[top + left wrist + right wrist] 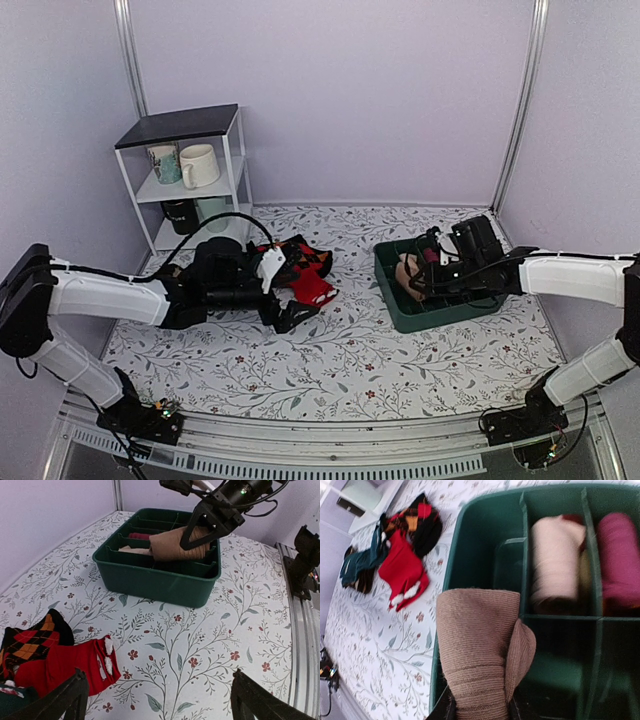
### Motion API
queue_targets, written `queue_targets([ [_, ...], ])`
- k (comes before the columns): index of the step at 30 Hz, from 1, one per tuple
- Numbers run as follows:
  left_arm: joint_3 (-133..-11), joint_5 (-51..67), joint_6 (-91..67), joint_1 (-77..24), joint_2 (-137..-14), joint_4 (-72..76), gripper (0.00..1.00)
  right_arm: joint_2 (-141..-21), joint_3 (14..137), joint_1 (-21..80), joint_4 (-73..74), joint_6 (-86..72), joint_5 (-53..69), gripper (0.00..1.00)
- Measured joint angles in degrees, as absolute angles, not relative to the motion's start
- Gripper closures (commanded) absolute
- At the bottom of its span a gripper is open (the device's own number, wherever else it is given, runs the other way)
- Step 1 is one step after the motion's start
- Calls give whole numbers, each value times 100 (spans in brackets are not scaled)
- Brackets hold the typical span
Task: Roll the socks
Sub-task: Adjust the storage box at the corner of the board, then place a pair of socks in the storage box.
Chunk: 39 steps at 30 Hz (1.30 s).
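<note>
The socks (480, 650) are a tan-brown ribbed roll with a flap folded over one side. My right gripper (479, 711) is shut on the lower end of the roll. It holds the roll over the near left corner of the green divided bin (470, 510). The left wrist view shows the socks (172, 545) hanging from the right gripper (200, 530) just above the bin (150, 580). From above, the socks (407, 275) sit at the bin's left end. My left gripper (160, 700) is open, well above the floral cloth, next to the sock pile, with nothing between its fingers.
A red sock (65, 665) and argyle socks (30, 640) lie near the left gripper, with a teal sock (362, 565) beside them. A pale pink roll (555, 565) and a magenta roll (620, 560) fill two bin compartments. A white shelf with mugs (185, 165) stands back left.
</note>
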<state>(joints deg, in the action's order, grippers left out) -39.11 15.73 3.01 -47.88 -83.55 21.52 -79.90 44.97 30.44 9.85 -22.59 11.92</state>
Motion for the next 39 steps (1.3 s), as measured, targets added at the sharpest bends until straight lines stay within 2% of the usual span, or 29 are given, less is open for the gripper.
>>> queue_targets([
  [8, -3732, 972, 276, -4786, -7918, 2331, 0, -6702, 4609, 2976, 797, -1975, -268, 100],
  [12, -3734, 513, 228, -4781, -7865, 2447, 0, -6663, 4654, 2716, 506, -1796, -353, 100],
  [21, -3741, -467, -233, -4720, -7854, 2856, 1, -7662, 4644, 2582, -56, -1732, 274, 100],
  [31, -3881, -340, -285, -4696, -8154, 2781, 1, -8882, 4982, 2812, -456, -2051, 681, 100],
  [39, -3454, -327, -82, -4696, -7931, 2786, 0, -9402, 5299, 3033, -517, -2366, 705, 100],
])
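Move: The storage box's empty far-left cell lies about 9 cm ahead of the right hand, 5 cm to its left and some 5 cm below; that hand still pinches the rolled brown sock. The light roll sits about 6 cm right of that cell, the maroon roll about 11 cm right of it and roughly 1 cm farther out. The red sock is about 24 cm left of the right hand. For the left hand, the cell is roughly 20 cm ahead and 22 cm right. The rolled brown sock, still pinched, is lifted about 11 cm up out of the box by the right hand, going forward and somewhat right as the fingers tip upward, then brought down nearly as far, forward and left onto the far-left cell, tipping partly back. Meanwhile the open left hand rises and swings forward-left about 5 cm, turning some 20 degrees counter-clockwise, then sinks partway. ##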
